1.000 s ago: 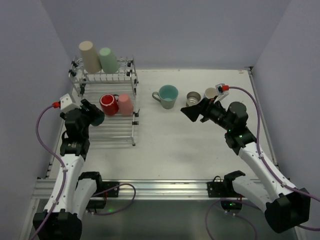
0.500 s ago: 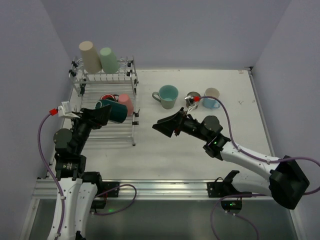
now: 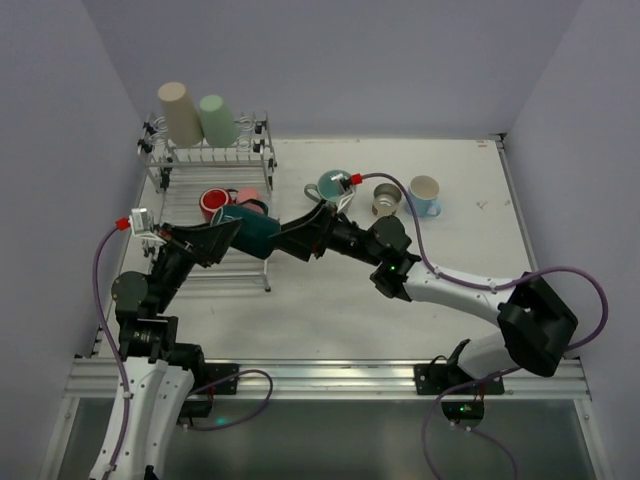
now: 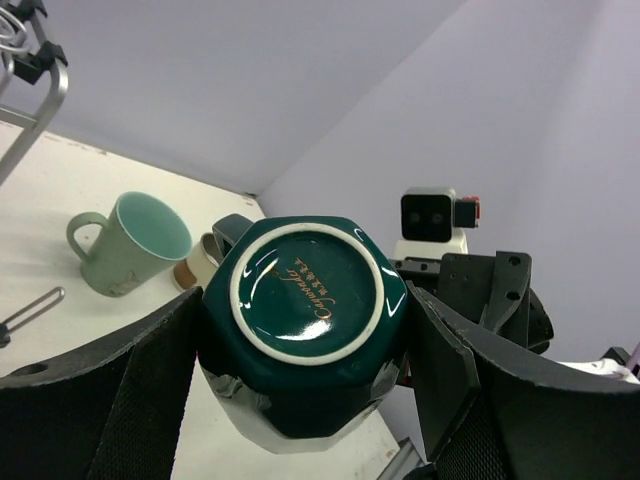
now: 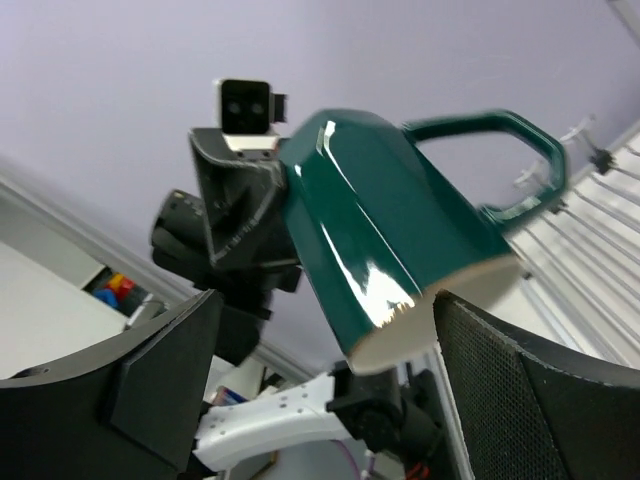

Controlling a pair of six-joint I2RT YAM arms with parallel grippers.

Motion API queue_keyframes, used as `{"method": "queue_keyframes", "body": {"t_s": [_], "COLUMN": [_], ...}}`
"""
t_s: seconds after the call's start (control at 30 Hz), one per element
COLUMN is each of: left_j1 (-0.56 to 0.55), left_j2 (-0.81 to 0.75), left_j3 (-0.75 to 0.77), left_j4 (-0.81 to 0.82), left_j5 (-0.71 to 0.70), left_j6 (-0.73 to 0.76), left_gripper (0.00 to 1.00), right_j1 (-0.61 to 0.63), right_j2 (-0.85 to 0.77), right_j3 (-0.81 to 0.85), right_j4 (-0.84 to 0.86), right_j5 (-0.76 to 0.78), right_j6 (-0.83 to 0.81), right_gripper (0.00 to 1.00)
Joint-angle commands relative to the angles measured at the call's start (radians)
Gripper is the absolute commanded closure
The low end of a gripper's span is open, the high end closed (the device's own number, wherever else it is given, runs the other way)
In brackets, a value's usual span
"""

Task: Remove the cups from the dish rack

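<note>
My left gripper [image 3: 222,240] is shut on a dark green mug [image 3: 256,232], held on its side in the air over the right edge of the dish rack [image 3: 212,265]. In the left wrist view the mug [image 4: 305,320] shows its white-ringed base between both fingers [image 4: 150,400]. My right gripper [image 3: 300,236] stands open at the mug's mouth end. The mug's rim [image 5: 440,320] lies toward the right finger in its wrist view, with a gap only on the left. A red cup [image 3: 213,203] and a pink cup [image 3: 248,196] lie in the rack. A beige cup [image 3: 180,112] and a mint green cup [image 3: 213,118] stand on its back tier.
On the table right of the rack stand a teal mug [image 3: 335,187], a small grey-brown cup [image 3: 386,197] and a light blue mug [image 3: 425,195]. The right arm stretches across the table's middle. Walls close in left, right and behind.
The left gripper has carried the dark green mug up and rightward off the rack. The right arm has swung left across the table until its open fingers reach the mug's rim.
</note>
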Motion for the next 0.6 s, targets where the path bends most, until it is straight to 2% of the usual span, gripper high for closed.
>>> {"method": "queue_keyframes", "body": {"t_s": [0.0,0.13,0.23,0.33,0.37,0.4,0.43,0.47,0.5,0.53,0.57], "left_j1": [-0.011,-0.017,-0.022,-0.029,-0.029,-0.031,-0.031,-0.032,-0.034,-0.034,-0.034], "left_j2": [-0.018,-0.020,-0.015,-0.012,-0.014,-0.014,-0.014,-0.012,-0.008,-0.006,-0.002], "left_j3": [-0.018,-0.031,-0.035,-0.037,-0.037,-0.031,-0.026,-0.021,-0.014,-0.008,-0.001], "left_j4": [0.183,0.205,0.214,0.222,0.220,0.203,0.193,0.182,0.158,0.148,0.137], "left_j5": [0.053,0.053,0.055,0.056,0.056,0.056,0.056,0.058,0.059,0.061,0.067], "left_j6": [-0.112,-0.125,-0.127,-0.125,-0.118,-0.110,-0.101,-0.083,-0.072,-0.060,-0.032], "left_gripper": [0.88,0.88,0.86,0.83,0.79,0.75,0.67,0.60,0.52,0.35,0.27], "right_j1": [0.011,0.021,0.036,0.041,0.041,0.042,0.041,0.041,0.042,0.041,0.041], "right_j2": [0.045,0.102,0.125,0.132,0.131,0.122,0.114,0.105,0.094,0.067,0.051], "right_j3": [0.077,0.151,0.198,0.191,0.180,0.170,0.154,0.148,0.143,0.136,0.128], "right_j4": [0.102,0.123,0.108,0.120,0.149,0.160,0.157,0.145,0.128,0.088,0.068], "right_j5": [-0.015,-0.039,-0.024,0.006,0.017,0.026,0.045,0.057,0.065,0.085,0.098], "right_j6": [0.053,0.090,0.091,0.101,0.102,0.104,0.101,0.093,0.067,0.050,0.035], "right_gripper": [0.11,0.16,0.27,0.54,0.73,0.80,0.90,0.96,1.00,1.00,1.00]}}
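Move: The dark green mug, its base end in the left fingers, is centred some 4 cm right and 1 cm ahead of that hand; from the open right hand it lies about 5 cm left, 3 cm ahead and 2 cm higher. The mint mug on the table is roughly 32 cm ahead of the right hand, 13 cm right and 29 cm lower; the steel cup stands about 14 cm right of the mint mug, level with it fore and aft. Right hand goes some 3 cm left and up to the green mug's rim, pinching its wall; left keeps hold. ##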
